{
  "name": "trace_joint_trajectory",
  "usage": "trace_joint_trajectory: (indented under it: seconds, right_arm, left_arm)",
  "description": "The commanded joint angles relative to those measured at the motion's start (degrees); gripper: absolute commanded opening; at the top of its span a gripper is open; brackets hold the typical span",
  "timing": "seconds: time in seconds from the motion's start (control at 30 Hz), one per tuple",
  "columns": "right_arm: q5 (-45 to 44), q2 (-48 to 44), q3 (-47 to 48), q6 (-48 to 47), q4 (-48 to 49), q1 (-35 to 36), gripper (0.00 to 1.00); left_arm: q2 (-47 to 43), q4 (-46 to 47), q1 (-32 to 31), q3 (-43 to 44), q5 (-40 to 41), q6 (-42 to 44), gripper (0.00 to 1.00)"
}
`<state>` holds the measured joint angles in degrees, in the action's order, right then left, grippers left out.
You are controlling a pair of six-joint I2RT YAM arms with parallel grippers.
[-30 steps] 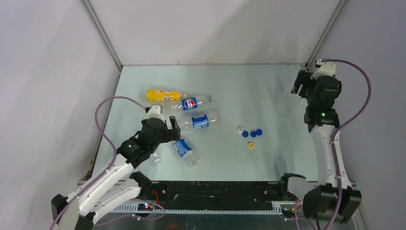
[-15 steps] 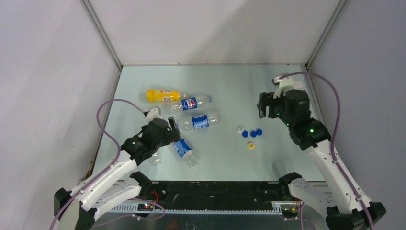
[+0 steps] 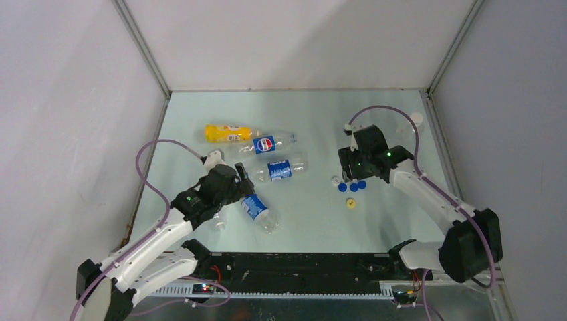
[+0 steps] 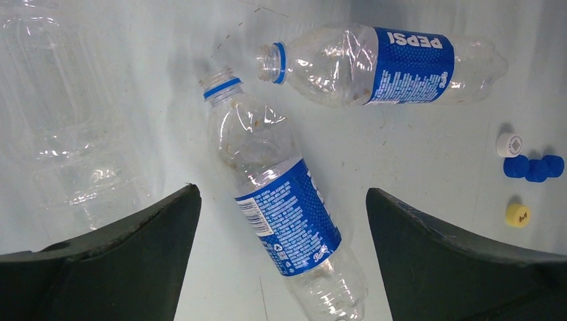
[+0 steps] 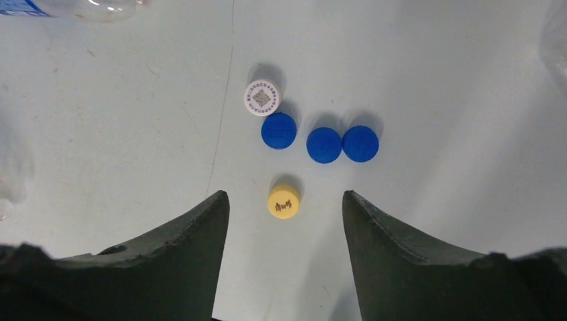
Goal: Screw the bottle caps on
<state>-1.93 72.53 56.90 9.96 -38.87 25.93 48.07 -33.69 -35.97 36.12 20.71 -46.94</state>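
Observation:
Several bottles lie on the table's left half: a yellow-orange bottle, a Pepsi bottle, and two blue-labelled ones. An unlabelled clear bottle lies beside them. My left gripper hangs open over the nearest blue-labelled bottle, one finger on either side, not touching it. The bottle caps sit together at centre right: a white cap, three blue caps and a yellow cap. My right gripper hovers open above them, with the yellow cap between its fingertips in the view.
A clear upright bottle with a white top stands near the back right corner. Grey walls enclose the table on three sides. The black rail carrying the arm bases runs along the near edge.
My right arm has swung from the back right corner down over the caps, and its jaws have narrowed a little. The left arm has shifted only slightly.

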Motion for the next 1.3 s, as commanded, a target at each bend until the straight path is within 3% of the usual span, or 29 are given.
trace_joint_trajectory:
  seconds: [0.0, 0.4, 1.27]
  right_arm:
    - [2.25, 5.02, -0.19, 0.31, 1.67, 0.26, 0.62]
    - [5.73, 16.84, -0.1, -1.14, 6.7, 0.34, 0.5]
    - [0.33, 27.2, 2.31, -1.16, 9.65, 1.23, 0.45]
  left_arm:
    - [0.25, 2.3, 0.2, -0.77, -0.11, -2.27, 1.0]
    - [1.09, 1.76, 0.2, -0.82, 0.61, -2.89, 0.99]
    - [3.5, 2.5, 0.21, -0.87, 0.03, -2.78, 0.98]
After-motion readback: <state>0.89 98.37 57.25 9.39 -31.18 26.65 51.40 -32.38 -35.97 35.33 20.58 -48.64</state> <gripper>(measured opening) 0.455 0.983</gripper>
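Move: The blue cap touching the white one lies about 12 cm below the right hand, roughly 1 cm ahead and 2 cm to its left. From that blue cap, the white cap is some 2 cm farther out and 2 cm left; the middle blue cap is level and about 4 cm right; the yellow cap is roughly 6 cm nearer the base and 3 cm right. From the left hand the target cap lies about 31 cm right, 4 cm ahead and 11 cm below. Down about 12 cm goes the right hand, fast at first and easing to a halt, with a slight drift left, onto the blue cap beside the white one. On the way the wrist tips some 15–20 degrees so the fingers point more nearly straight down, and they narrow to about half open, ending either side of the cap; a squeeze can't be seen. ##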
